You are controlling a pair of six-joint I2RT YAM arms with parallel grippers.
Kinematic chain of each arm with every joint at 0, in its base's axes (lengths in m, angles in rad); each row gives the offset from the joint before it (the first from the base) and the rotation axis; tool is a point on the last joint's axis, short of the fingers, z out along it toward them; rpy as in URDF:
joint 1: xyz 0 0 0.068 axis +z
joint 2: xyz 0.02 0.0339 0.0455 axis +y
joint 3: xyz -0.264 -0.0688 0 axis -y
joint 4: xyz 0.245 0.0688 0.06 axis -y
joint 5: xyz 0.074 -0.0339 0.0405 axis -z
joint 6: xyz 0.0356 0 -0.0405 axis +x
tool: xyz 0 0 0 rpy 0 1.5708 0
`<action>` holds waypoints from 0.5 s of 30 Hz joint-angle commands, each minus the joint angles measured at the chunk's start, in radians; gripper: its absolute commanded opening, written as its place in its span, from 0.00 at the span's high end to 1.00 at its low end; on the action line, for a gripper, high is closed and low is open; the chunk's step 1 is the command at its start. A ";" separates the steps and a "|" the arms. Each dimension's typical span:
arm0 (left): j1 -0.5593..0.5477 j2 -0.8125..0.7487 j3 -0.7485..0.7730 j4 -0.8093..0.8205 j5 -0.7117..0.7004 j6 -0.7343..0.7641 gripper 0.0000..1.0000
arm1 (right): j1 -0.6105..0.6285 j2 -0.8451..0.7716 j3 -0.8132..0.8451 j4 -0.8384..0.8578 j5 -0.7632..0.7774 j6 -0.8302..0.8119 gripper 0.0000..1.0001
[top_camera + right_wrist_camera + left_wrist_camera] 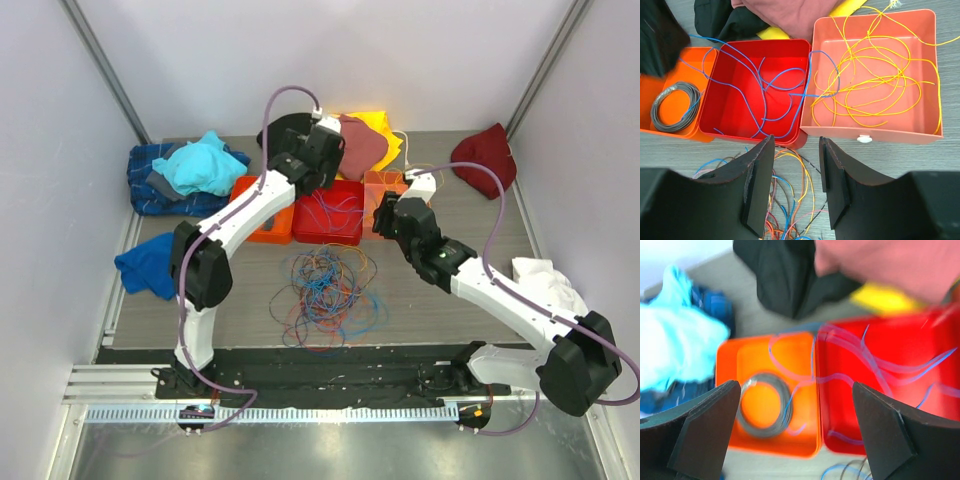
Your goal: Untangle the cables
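A loose tangle of cables (pixel 330 290) in orange, blue, red and yellow lies on the table in front of three bins. The orange bin (pixel 747 352) holds a grey coil (pixel 762 405). Blue cables (pixel 760 90) lie in the red bin (pixel 732 107), and yellow cables (pixel 875 75) in the salmon bin (pixel 840 35). My left gripper (pixel 795 430) hangs open and empty above the seam between the orange and red bins; its view is blurred. My right gripper (pixel 796 185) is open with nothing between its fingers, above the tangle's far edge (pixel 790 200) just in front of the red bin.
Cloths ring the work area: cyan (pixel 200 165) on blue plaid (pixel 145 190) at back left, blue (pixel 145 262) at left, black, maroon (pixel 362 142) and yellow behind the bins, dark red (pixel 485 155) at back right, white (pixel 540 275) at right. White walls enclose the table.
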 commanded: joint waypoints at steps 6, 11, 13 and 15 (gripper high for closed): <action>-0.022 -0.231 -0.350 0.283 0.194 -0.110 0.00 | 0.005 -0.061 -0.020 0.041 0.023 0.009 0.52; -0.034 -0.137 -0.257 0.344 0.436 -0.189 0.00 | 0.006 -0.117 -0.034 0.046 0.029 0.022 0.52; -0.043 -0.075 -0.208 0.354 0.480 -0.218 0.00 | 0.005 -0.126 -0.029 0.032 0.031 0.019 0.52; -0.045 -0.043 -0.197 0.403 0.503 -0.238 0.00 | 0.005 -0.143 -0.026 0.015 0.034 0.017 0.52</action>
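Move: Just beyond the red box and roughly above its seam with the orange box, the open left hand has the blue cable, lying loosely in the red box, about 4 cm back, 6 cm to its right and some 18 cm below. The orange box is about 9 cm left and 4 cm back; the salmon box with the yellow cable, 21 cm right and 3 cm back. From the right hand, the blue cable lies 9 cm ahead, 11 cm left and about 18 cm lower. The left hand, still wide open, dips quickly down about 7 cm and back 5 cm, then swings some 7 cm to the right across the red box with the blue cable, climbing again by about 5 cm as it rolls some 25 degrees, its left side dropping, and turns slightly clockwise. The right hand, half open beside the salmon box, stays nearly still at first, then starts to lift, rising about 2 cm and easing slightly back, with no contact of its own to be seen. ##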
